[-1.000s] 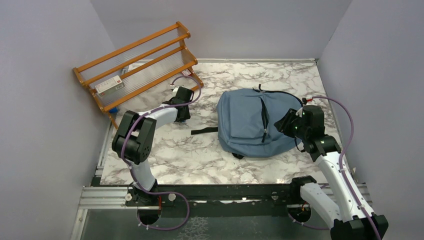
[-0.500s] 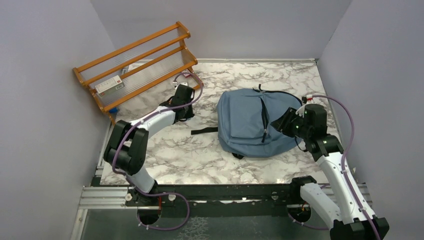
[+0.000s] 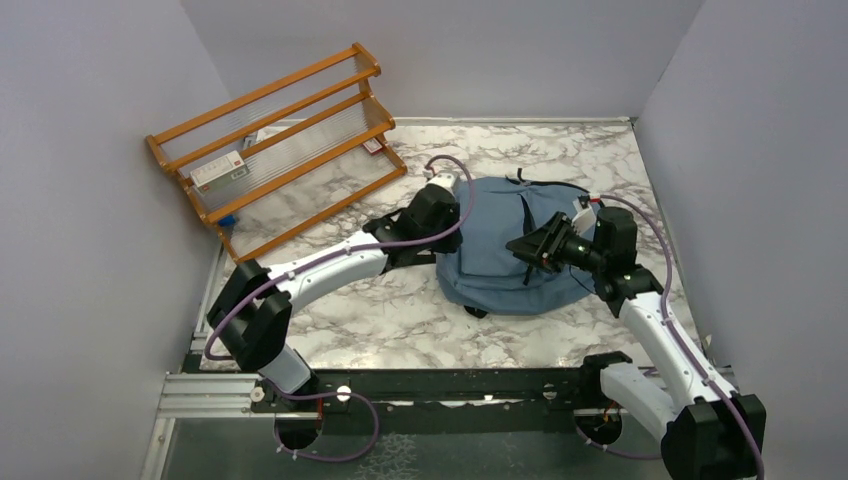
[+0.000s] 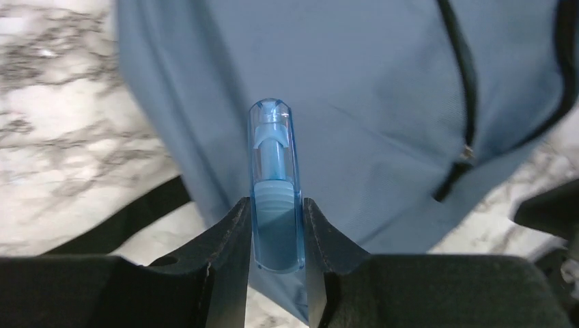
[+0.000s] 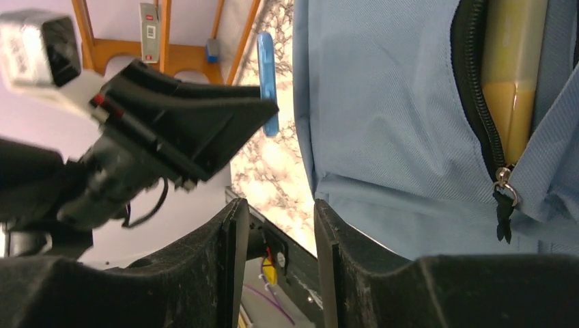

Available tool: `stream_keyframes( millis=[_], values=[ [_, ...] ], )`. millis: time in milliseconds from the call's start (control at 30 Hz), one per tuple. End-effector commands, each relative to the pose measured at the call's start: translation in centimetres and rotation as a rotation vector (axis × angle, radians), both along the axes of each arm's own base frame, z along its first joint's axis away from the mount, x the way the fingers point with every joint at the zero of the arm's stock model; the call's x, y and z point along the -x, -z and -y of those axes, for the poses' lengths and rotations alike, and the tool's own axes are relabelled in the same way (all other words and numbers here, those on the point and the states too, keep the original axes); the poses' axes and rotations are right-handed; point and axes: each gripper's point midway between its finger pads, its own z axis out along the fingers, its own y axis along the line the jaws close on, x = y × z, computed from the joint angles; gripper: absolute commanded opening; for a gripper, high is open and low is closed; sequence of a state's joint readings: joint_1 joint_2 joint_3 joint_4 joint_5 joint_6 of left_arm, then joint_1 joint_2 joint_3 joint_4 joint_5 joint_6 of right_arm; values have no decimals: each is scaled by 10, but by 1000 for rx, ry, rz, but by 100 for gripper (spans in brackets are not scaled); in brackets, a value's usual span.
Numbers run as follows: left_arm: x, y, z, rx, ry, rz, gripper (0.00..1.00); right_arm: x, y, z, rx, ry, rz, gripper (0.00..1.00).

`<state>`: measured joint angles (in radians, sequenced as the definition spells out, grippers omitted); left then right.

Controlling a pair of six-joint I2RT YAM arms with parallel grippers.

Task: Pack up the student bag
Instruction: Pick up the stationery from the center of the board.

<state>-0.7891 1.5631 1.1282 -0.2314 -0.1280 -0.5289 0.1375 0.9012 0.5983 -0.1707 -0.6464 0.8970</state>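
Observation:
The student bag (image 3: 490,255), a dusty-blue backpack, lies flat on the marble table, also seen in the left wrist view (image 4: 355,82) and the right wrist view (image 5: 389,102). Its black zipper (image 5: 471,89) is partly apart, and something yellow (image 5: 512,68) shows inside. My left gripper (image 3: 437,212) (image 4: 276,205) hovers at the bag's left edge, shut on a blue translucent pen (image 4: 275,178) (image 5: 266,75) that sticks out past the fingertips. My right gripper (image 3: 527,248) (image 5: 273,212) hangs over the bag's middle beside the zipper pull (image 5: 504,179), open with nothing between its fingers.
A wooden slatted rack (image 3: 270,140) leans at the back left with a small white and red box (image 3: 217,170) on it. A black strap (image 4: 116,225) trails from the bag's left side. Grey walls close in the table on three sides.
My left arm has swung right from the rack to the bag's left edge, carrying the blue pen. My right gripper has moved left over the bag and widened slightly.

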Motion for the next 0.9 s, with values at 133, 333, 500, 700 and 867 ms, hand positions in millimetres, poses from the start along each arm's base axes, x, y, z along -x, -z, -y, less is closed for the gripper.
stream_keyframes(
  millis=[133, 333, 500, 700, 867],
  values=[
    [49, -32, 71, 128, 158, 56, 16, 0, -4, -4, -74, 28, -22, 45],
    [73, -33, 95, 152, 247, 59, 16, 2, 3, 0, -57, 51, -38, 46],
    [86, -34, 113, 188, 319, 64, 15, 5, 11, 0, -54, 54, -54, 45],
    [89, -36, 120, 206, 332, 68, 15, 7, 15, 0, -48, 49, -65, 44],
    [91, -35, 123, 209, 345, 67, 15, 7, 18, 0, -48, 43, -70, 41]
  ],
)
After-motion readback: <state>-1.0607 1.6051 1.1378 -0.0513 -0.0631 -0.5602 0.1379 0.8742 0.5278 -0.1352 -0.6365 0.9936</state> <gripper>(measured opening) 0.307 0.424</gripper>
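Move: The blue marker, already in the left hand's fingers, is being taken to the right hand's open fingers, about 15 cm to the left hand's right, 7 cm back and a little higher. From the right hand the marker is some 15 cm left, 8 cm ahead and 2 cm lower. The bag's middle lies about 15 cm right of the left hand, 4 cm back and 10 cm below; its black strap lies 15 cm left, 8 cm back and 12 cm below. The blue marker, still pinched upright, is carried over the bag to the waiting right gripper: the left hand goes about 11 cm right and 9 cm back, rising slightly, turns roughly 20 degrees clockwise and eases to a stop. The right hand all but holds its place, sinking just over 1 cm, and its open fingers only begin to close at the end; their contact with the marker can't be made out. ##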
